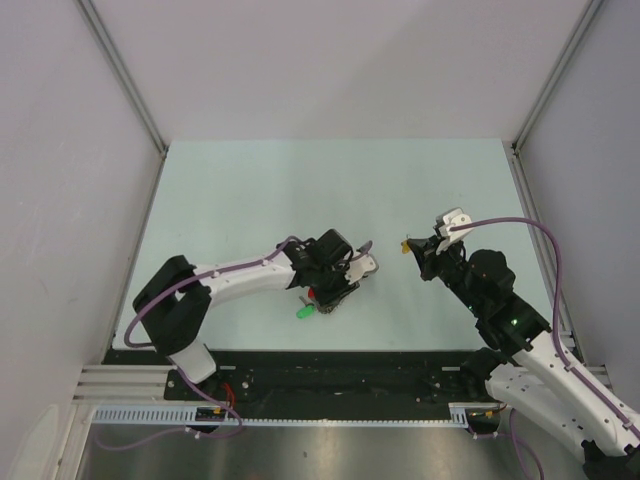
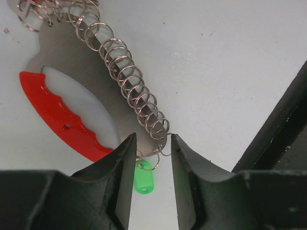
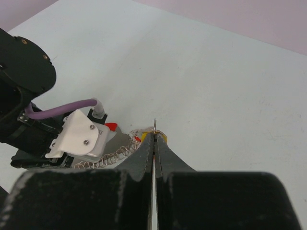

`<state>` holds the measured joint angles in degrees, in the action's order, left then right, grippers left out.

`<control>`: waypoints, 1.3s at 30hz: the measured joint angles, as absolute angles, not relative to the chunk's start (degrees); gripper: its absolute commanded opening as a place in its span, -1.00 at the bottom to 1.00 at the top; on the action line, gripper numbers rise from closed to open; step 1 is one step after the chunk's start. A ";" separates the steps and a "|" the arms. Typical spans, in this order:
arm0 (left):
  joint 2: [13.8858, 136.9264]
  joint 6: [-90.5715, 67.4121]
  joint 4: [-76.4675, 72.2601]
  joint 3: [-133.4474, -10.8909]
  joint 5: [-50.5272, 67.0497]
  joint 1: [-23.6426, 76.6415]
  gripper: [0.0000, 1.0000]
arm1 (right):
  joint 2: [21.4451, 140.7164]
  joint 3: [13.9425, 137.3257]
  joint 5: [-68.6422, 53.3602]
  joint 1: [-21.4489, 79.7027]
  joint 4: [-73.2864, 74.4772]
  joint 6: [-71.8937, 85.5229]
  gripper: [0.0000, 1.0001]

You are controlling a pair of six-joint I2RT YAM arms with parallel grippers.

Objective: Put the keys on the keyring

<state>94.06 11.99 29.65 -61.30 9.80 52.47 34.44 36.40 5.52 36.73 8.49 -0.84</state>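
The keyring [image 2: 62,117] has a red curved band and a pale grey plate, with several wire rings in a row along the plate's edge. My left gripper [image 2: 152,140] is closing on the narrow end of that plate, one finger on each side. A green key [image 2: 142,178] lies by a ring between the fingers, on the table. From above, the left gripper [image 1: 324,302] sits just over the keyring [image 1: 313,294] and the green key [image 1: 304,311]. My right gripper [image 1: 411,246] hovers to the right, apart from them, shut on a yellow key [image 3: 163,137] whose wire ring pokes above the right gripper [image 3: 154,135].
The pale table [image 1: 330,190] is walled by grey panels left, back and right. The left arm's white camera mount [image 3: 79,134] stands close in front of the right gripper. A purple cable [image 1: 520,225] loops off the right arm.
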 measured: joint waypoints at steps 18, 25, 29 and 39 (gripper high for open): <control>99.42 10.50 29.34 -61.30 10.22 52.47 -0.42 | 34.54 36.40 4.69 36.71 8.49 -0.82 -1.00; 99.35 9.56 28.82 -61.08 10.02 52.47 -0.96 | 34.59 36.40 4.47 36.71 8.49 -0.84 -1.00; 97.47 9.02 28.40 -60.40 9.23 52.47 -0.99 | 34.54 36.40 4.45 36.71 8.49 -0.82 -1.00; 85.62 8.36 23.24 -58.78 6.07 51.62 -0.99 | 34.35 36.40 4.19 36.67 8.49 -0.82 -1.00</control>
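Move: The small rings at the near end of the coil on the grey plate lie almost straight under the open left fingers, about 3 cm down and 1 cm back. The green tag is about 4 cm left and 2 cm back of the left hand, the plate's red handle some 5 cm ahead and 2 cm left. From the right hand, which holds the yellow key, those rings lie about 21 cm left, 5 cm back and 23 cm below. The rings at the near end of the coil are taken by the left hand: it sinks about 3 cm onto them with fingers part open, pauses there and shuts, pinching them. Then it climbs some 7 to 8 cm and goes about 2.5 cm forward, its wrist tilting back roughly 15 degrees. The right hand stays put, keeping its grip on the yellow key. ##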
